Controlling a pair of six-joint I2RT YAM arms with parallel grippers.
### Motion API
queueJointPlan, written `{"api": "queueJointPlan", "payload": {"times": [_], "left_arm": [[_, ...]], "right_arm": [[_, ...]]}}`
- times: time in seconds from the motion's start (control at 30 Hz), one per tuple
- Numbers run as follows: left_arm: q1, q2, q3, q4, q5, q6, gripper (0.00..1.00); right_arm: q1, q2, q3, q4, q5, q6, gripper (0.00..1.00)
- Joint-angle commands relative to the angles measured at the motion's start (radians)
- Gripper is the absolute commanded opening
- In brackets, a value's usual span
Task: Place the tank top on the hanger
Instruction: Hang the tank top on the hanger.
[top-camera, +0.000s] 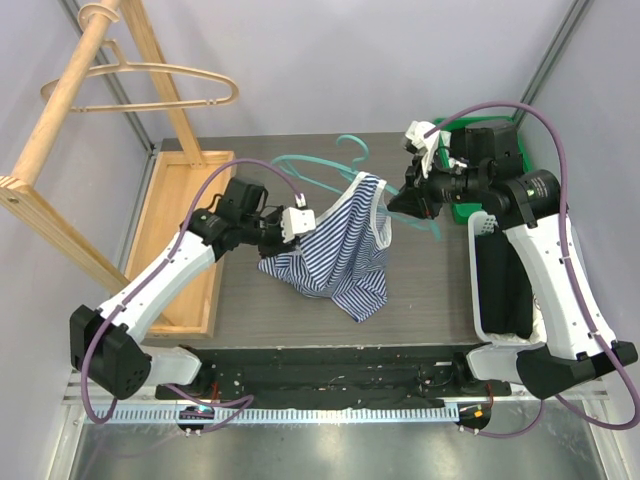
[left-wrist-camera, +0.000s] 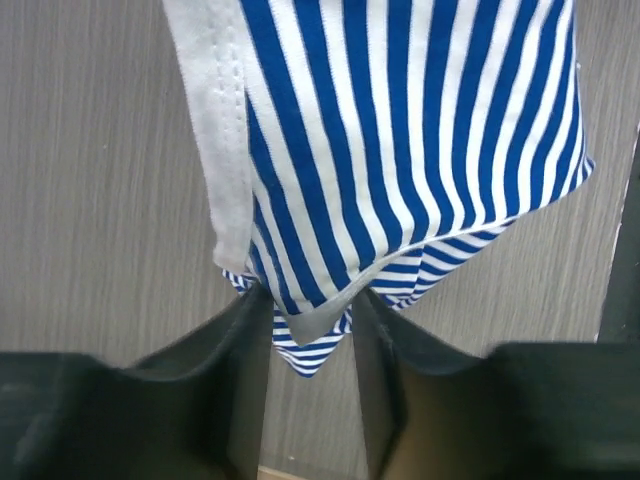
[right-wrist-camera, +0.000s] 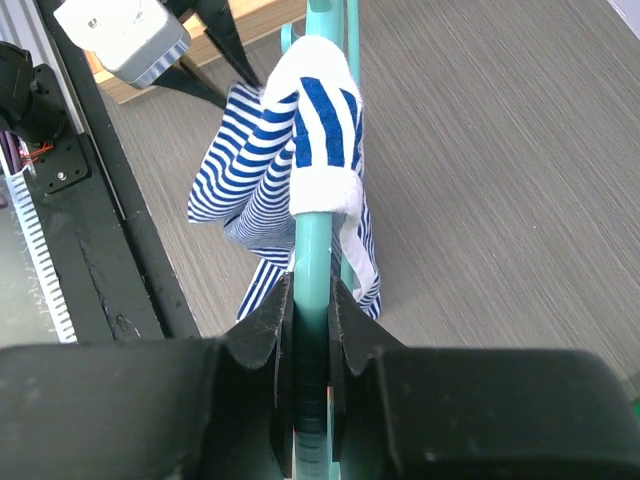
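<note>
The striped tank top (top-camera: 340, 250) hangs by one white-trimmed strap (right-wrist-camera: 320, 185) from the teal hanger (top-camera: 300, 165), and its lower part rests bunched on the table. My right gripper (top-camera: 402, 205) is shut on the hanger's bar (right-wrist-camera: 312, 250), with that gripper (right-wrist-camera: 312, 292) clamping the bar between both fingers. My left gripper (top-camera: 290, 240) is at the top's left edge. In the left wrist view the left gripper (left-wrist-camera: 312, 300) has its jaws partly closed with a gap between them, and a white-trimmed edge of the tank top (left-wrist-camera: 400, 130) hangs between the fingertips.
A wooden rack with a tan hanger (top-camera: 150, 80) stands at the back left, above a wooden tray (top-camera: 185, 240). A green bin (top-camera: 495, 140) sits at the back right. A white basket with a black garment (top-camera: 500, 290) lies under the right arm.
</note>
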Motion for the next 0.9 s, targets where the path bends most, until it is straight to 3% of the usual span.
{"api": "queueJointPlan", "payload": {"times": [0.0, 0.1, 0.23, 0.6, 0.87], "left_arm": [[0.005, 0.001, -0.015, 0.101, 0.016, -0.016, 0.19], [0.003, 0.001, -0.028, 0.117, 0.010, -0.022, 0.00], [0.003, -0.005, -0.033, 0.138, -0.015, -0.030, 0.00], [0.015, -0.057, 0.069, 0.217, -0.392, -0.054, 0.00], [0.048, -0.063, 0.146, 0.240, -0.479, -0.048, 0.00]], "right_arm": [[-0.012, -0.030, 0.043, 0.069, -0.041, 0.015, 0.01], [-0.017, -0.030, 0.047, 0.070, -0.047, 0.018, 0.01], [-0.024, -0.032, 0.053, 0.069, -0.053, 0.026, 0.01], [-0.038, -0.079, -0.031, 0.067, -0.076, 0.032, 0.01], [-0.049, -0.101, -0.092, 0.070, -0.093, 0.032, 0.01]]}}
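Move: The tank top's hanging, free shoulder corner lies right between the left hand's half-shut fingers, about 1 cm below the hand point. The hanger's empty end is roughly 10 cm ahead of that hand, 3 cm to its left and 14 cm above; the shoulder already threaded is some 8 cm ahead, 14 cm right and 12 cm up. From the right hand, which holds the hanger, the free corner lies about 3 cm back, 20 cm left and 15 cm down. Creeping barely a centimetre while its fingers finish closing, the left hand pinches the tank top's free corner, then speeds up forward and up with some left, about 8 cm forward and 7 cm up, towards the hanger's empty end. It turns some 20 degrees counter-clockwise as its fingertips swing forward. The right hand keeps its grip on the hanger, easing back slightly. ##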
